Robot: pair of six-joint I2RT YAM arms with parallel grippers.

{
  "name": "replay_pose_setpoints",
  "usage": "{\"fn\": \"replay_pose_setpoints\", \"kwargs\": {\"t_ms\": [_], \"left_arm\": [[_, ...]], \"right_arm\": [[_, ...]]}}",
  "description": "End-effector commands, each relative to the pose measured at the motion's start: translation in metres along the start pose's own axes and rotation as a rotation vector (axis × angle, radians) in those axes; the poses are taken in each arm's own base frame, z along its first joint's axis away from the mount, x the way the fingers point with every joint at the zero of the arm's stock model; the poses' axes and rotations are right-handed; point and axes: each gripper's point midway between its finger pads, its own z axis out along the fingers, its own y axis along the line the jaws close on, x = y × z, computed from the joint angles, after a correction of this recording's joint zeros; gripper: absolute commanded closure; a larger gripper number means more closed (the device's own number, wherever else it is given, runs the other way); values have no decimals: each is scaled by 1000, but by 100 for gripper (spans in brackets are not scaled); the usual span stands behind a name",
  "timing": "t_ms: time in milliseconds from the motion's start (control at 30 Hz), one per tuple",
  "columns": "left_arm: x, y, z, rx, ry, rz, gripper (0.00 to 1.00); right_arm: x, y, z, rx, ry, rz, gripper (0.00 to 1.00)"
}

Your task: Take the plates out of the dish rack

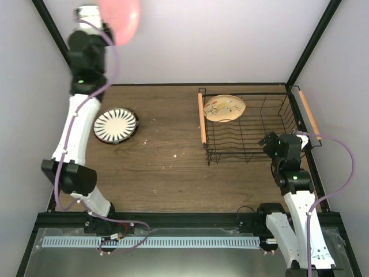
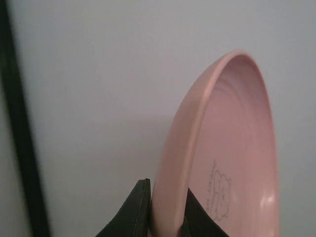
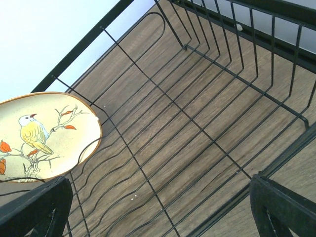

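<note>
High at the back left, my left gripper [image 1: 108,27] is shut on the rim of a pink plate [image 1: 121,17]. In the left wrist view the black fingers [image 2: 136,210] pinch the edge of that pink plate [image 2: 232,148], which is held up in the air in front of the wall. The white plate with black radial stripes [image 1: 115,125] lies flat on the table at the left. The black wire dish rack [image 1: 251,157] sits at the right, and a tan plate with a bird print [image 1: 225,108] leans in its far left corner. My right gripper [image 1: 270,141] hovers open over the rack's near right side, empty [image 3: 158,212], with the tan plate [image 3: 42,136] to its left.
The rack has two wooden rod handles, one on the left [image 1: 202,118] and one on the right [image 1: 309,115]. Black frame posts [image 1: 314,40] rise at the back corners beside pale walls. A few crumbs [image 1: 175,154] lie mid-table.
</note>
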Motion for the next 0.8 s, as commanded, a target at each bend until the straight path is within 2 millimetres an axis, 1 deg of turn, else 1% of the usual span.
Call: {"fn": "replay_pose_setpoints", "kwargs": {"t_ms": [0, 33, 67, 100, 200, 233, 300, 367, 433, 500, 633, 767], "left_arm": [[133, 78, -14, -81, 392, -396, 96], [161, 89, -25, -92, 458, -477, 96], [185, 99, -37, -95, 508, -529, 96], [203, 107, -49, -98, 544, -574, 96], [246, 118, -83, -91, 626, -765, 96], [261, 125, -95, -96, 652, -855, 96], [290, 126, -116, -78, 693, -1032, 96], [318, 128, -138, -112, 740, -1127, 96], [341, 128, -159, -142, 781, -1175, 96], [360, 124, -175, -156, 829, -1221, 96], [389, 110, -197, -156, 916, -1273, 96], [408, 106, -211, -185, 969, -1270, 96]], "right_arm": [[-1, 6, 6, -25, -2, 8, 0], [0, 7, 7, -30, 2, 10, 0], [1, 8, 9, -33, 7, 11, 0], [1, 9, 11, -36, 12, 10, 0], [3, 13, 15, -44, 27, 9, 0], [4, 14, 16, -47, 31, 8, 0], [4, 15, 17, -48, 35, 4, 0], [4, 15, 17, -47, 35, 1, 0], [3, 14, 17, -44, 33, -2, 0], [2, 14, 16, -40, 29, -4, 0], [2, 14, 16, -41, 27, -7, 0], [2, 14, 18, -37, 33, -10, 0]]}}
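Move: The stack of plates, striped one on top, lies far below my left hand, which holds the pink plate high up: about 56 cm down, 11 cm to the left and 3 cm back. The bird plate in the dish rack stands some 41 cm to this hand's right, 5 cm farther out and 51 cm lower; the rack's middle is about 53 cm right, 2 cm back and 55 cm down. From my right hand the stack is roughly 70 cm left, 20 cm ahead and 19 cm lower. With the pink plate still pinched at its rim, I swing my left hand left and almost at once drop it fast, some 45 cm down in all, drawing back a little, and ease off close above the stack. On the way I roll its left side down and tip the fingers from slightly upward to slanting down, about 90 degrees of turn altogether. ##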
